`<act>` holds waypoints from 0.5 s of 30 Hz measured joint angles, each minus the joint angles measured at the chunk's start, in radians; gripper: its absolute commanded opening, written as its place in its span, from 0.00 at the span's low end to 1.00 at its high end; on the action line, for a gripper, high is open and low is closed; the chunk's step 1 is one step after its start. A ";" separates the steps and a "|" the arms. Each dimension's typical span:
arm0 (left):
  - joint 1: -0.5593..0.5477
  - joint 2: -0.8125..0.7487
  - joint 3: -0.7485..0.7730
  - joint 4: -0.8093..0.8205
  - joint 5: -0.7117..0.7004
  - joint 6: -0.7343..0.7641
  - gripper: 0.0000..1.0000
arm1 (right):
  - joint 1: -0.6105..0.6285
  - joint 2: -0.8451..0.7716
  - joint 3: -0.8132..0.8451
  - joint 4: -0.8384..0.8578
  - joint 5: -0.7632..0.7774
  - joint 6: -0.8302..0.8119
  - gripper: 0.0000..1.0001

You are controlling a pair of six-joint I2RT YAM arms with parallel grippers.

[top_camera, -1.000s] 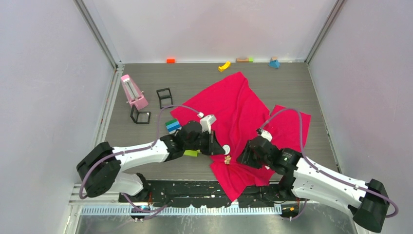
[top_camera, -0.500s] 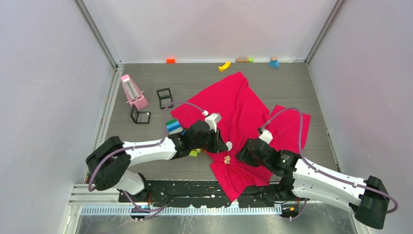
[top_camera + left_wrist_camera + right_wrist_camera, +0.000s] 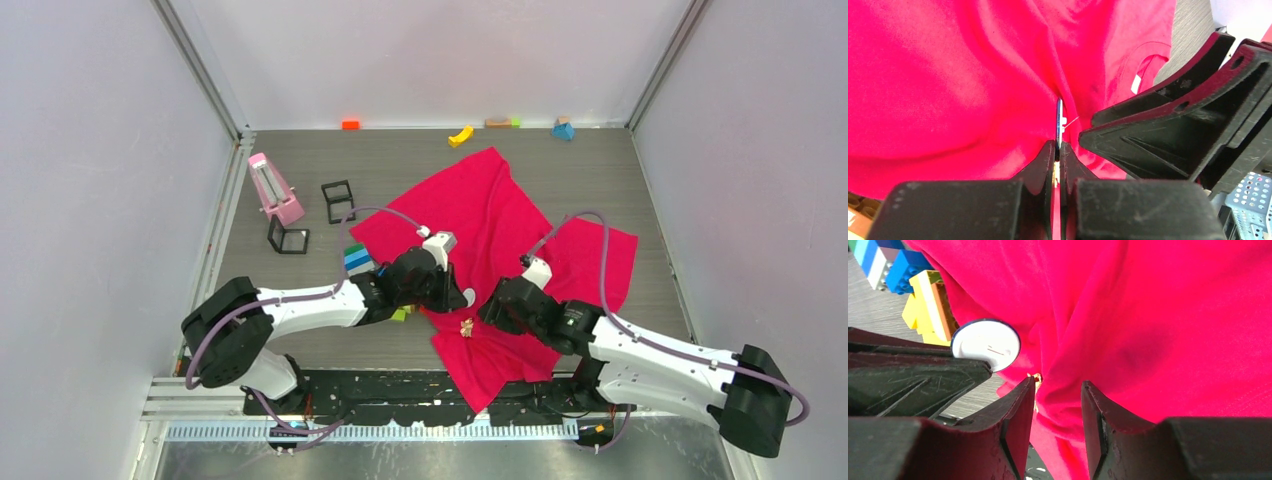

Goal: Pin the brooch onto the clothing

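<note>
The clothing (image 3: 490,215), a crimson T-shirt, lies crumpled across the table and fills both wrist views (image 3: 948,75) (image 3: 1173,315). The brooch (image 3: 466,326), a tiny pinkish-tan star-like piece, rests on the shirt's near part; the right wrist view shows it just past one fingertip (image 3: 1037,376). My left gripper (image 3: 455,293) (image 3: 1058,145) is shut on a thin white disc with a dark blue rim (image 3: 985,344), seen edge-on (image 3: 1058,117) in its own view. My right gripper (image 3: 490,312) (image 3: 1058,382) stands open just right of the brooch, with a fold of shirt showing between its fingers.
A blue, green and white brick stack (image 3: 355,258) and yellow-green bricks (image 3: 400,314) sit under the left arm. At the left stand a pink wedge-shaped object (image 3: 275,188) and two black cube frames (image 3: 338,200). Small blocks (image 3: 460,135) line the far edge.
The right gripper has slid slightly toward the far edge. The left arm shifted slightly right and away. The brooch stayed in place.
</note>
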 measured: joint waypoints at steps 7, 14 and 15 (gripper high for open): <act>-0.014 0.016 0.001 -0.010 -0.008 0.010 0.00 | 0.003 0.102 0.014 0.027 0.012 -0.024 0.25; -0.042 0.034 0.041 -0.060 -0.043 0.032 0.00 | 0.003 0.069 0.014 0.032 0.029 -0.026 0.02; -0.048 0.039 0.051 -0.070 -0.048 0.037 0.00 | 0.003 0.052 0.014 0.032 0.031 -0.025 0.01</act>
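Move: From the open right gripper, the ridge of red clothing to pinch lies some 2 cm below, straight beneath the fingertips. The gold brooch sits about 3 cm to its left and 2 cm back, also 2 cm below; the white round brooch, held in the shut left gripper, is some 2 cm left, 3 cm ahead and 2 cm above. From the left gripper, that ridge is about 4 cm right, 3 cm back and 4 cm below. Dip the right gripper about 1.5 cm straight down onto the ridge of clothing, shut the fingers from half open to nearly closed so they pinch the cloth, and lift back up almost as far, easing a little forward. Meanwhile keep the white brooch gripped in the left hand and bring it about 1.5 cm down, back and slightly right, towards the right fingertips. ##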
